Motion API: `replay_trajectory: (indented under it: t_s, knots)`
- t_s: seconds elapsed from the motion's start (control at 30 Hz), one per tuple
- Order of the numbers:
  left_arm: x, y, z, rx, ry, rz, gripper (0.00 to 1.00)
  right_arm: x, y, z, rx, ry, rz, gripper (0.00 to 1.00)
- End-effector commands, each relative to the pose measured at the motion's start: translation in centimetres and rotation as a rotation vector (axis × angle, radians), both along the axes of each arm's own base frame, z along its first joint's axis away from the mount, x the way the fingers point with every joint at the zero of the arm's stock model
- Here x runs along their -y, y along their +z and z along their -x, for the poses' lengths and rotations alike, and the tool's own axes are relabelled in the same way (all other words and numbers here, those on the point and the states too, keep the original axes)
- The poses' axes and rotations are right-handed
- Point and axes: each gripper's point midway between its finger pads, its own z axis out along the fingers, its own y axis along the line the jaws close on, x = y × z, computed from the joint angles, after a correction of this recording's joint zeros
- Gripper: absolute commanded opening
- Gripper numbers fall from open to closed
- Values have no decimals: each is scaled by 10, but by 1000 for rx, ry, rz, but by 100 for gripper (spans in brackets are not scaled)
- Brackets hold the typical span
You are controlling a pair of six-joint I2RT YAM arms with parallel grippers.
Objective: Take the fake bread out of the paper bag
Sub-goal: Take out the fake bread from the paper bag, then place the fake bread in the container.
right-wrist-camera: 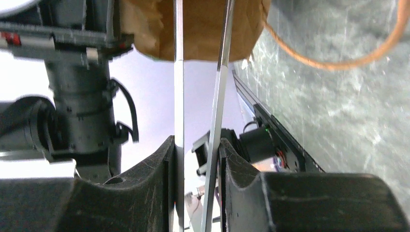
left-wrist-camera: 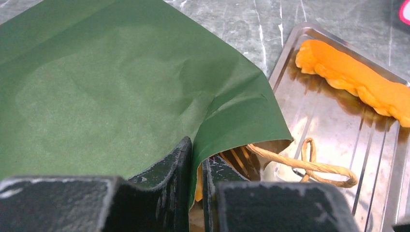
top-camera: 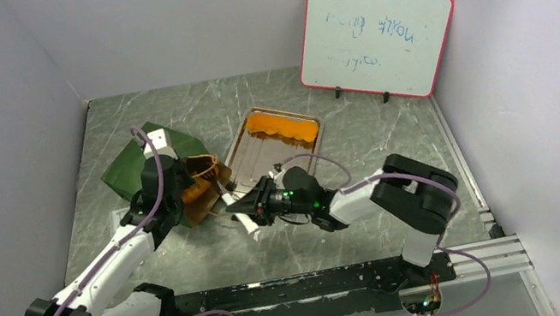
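Observation:
The paper bag (top-camera: pixel 145 162), dark green, lies on its side with its brown mouth toward the tray. My left gripper (top-camera: pixel 183 203) is shut on the bag's upper rim (left-wrist-camera: pixel 227 121), one finger (left-wrist-camera: pixel 176 166) outside and one inside. An orange piece of fake bread (top-camera: pixel 197 192) shows inside the mouth, only a sliver (left-wrist-camera: pixel 198 186) of it in the left wrist view. My right gripper (top-camera: pixel 247 213) is shut on metal tongs (right-wrist-camera: pixel 178 96), whose two arms run toward the bag's brown inside (right-wrist-camera: pixel 203 29). Another fake bread (left-wrist-camera: pixel 358 79) lies on the tray.
A steel tray (top-camera: pixel 255 158) sits just right of the bag. The bag's twisted handle (left-wrist-camera: pixel 309 166) hangs over the tray's near rim. A pink-framed whiteboard (top-camera: pixel 376 41) stands at the back right. Grey walls close in the left, back and right.

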Motion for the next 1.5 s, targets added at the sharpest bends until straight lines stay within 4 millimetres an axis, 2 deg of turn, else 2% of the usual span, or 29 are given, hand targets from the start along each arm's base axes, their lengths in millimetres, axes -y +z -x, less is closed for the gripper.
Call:
replay_trajectory:
  t_s: [0.0,0.13,0.3,0.5,0.73,0.83,0.93,1.23,1.47]
  knots:
    - [-8,17,-15,47,107,59,7,20,18,12,90,10,-5,0]
    - [-10,16,-21,31,150,67,7,38,25,15,148,-28,32,0]
    - [-17,17,-24,20,200,51,7,56,47,13,236,-82,57,0]
    - [-21,20,-28,17,236,41,7,76,65,10,288,-153,99,0]
    - [-29,18,-31,-13,261,9,7,110,75,-1,324,-312,159,0]
    - [-33,22,-30,-10,258,7,7,117,71,-10,339,-365,187,0]
    - [-37,27,-27,-9,254,6,7,114,62,-16,351,-373,215,0]
    - [-38,42,-14,34,179,4,7,106,16,-44,368,-299,367,0]
    - [-37,45,-9,53,157,18,7,100,8,-69,385,-154,382,0]
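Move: The right hand already squeezes the tongs, whose head reaches into the bag mouth, about 8 cm ahead and 8 cm to its left. The tray it carries to has its middle roughly 11 cm ahead, 10 cm right and 13 cm below; the bread already lying there is some 20 cm ahead and 15 cm right. From the left hand, still pinching the bag's rim, the tray's middle is about 24 cm right, nearly level fore and aft, 15 cm below. Keeping the tongs clamped on a bread, the right hand draws it out of the bag, going right about 11 cm with a slight pull back and a rise of some 7 cm. It then sinks about 10 cm and goes forward over the tray, the tongs swinging clockwise to point more forward. The left hand keeps the rim pinched, easing forward about 3 cm, then drawing it left and up about 4 cm, away from the tongs. ##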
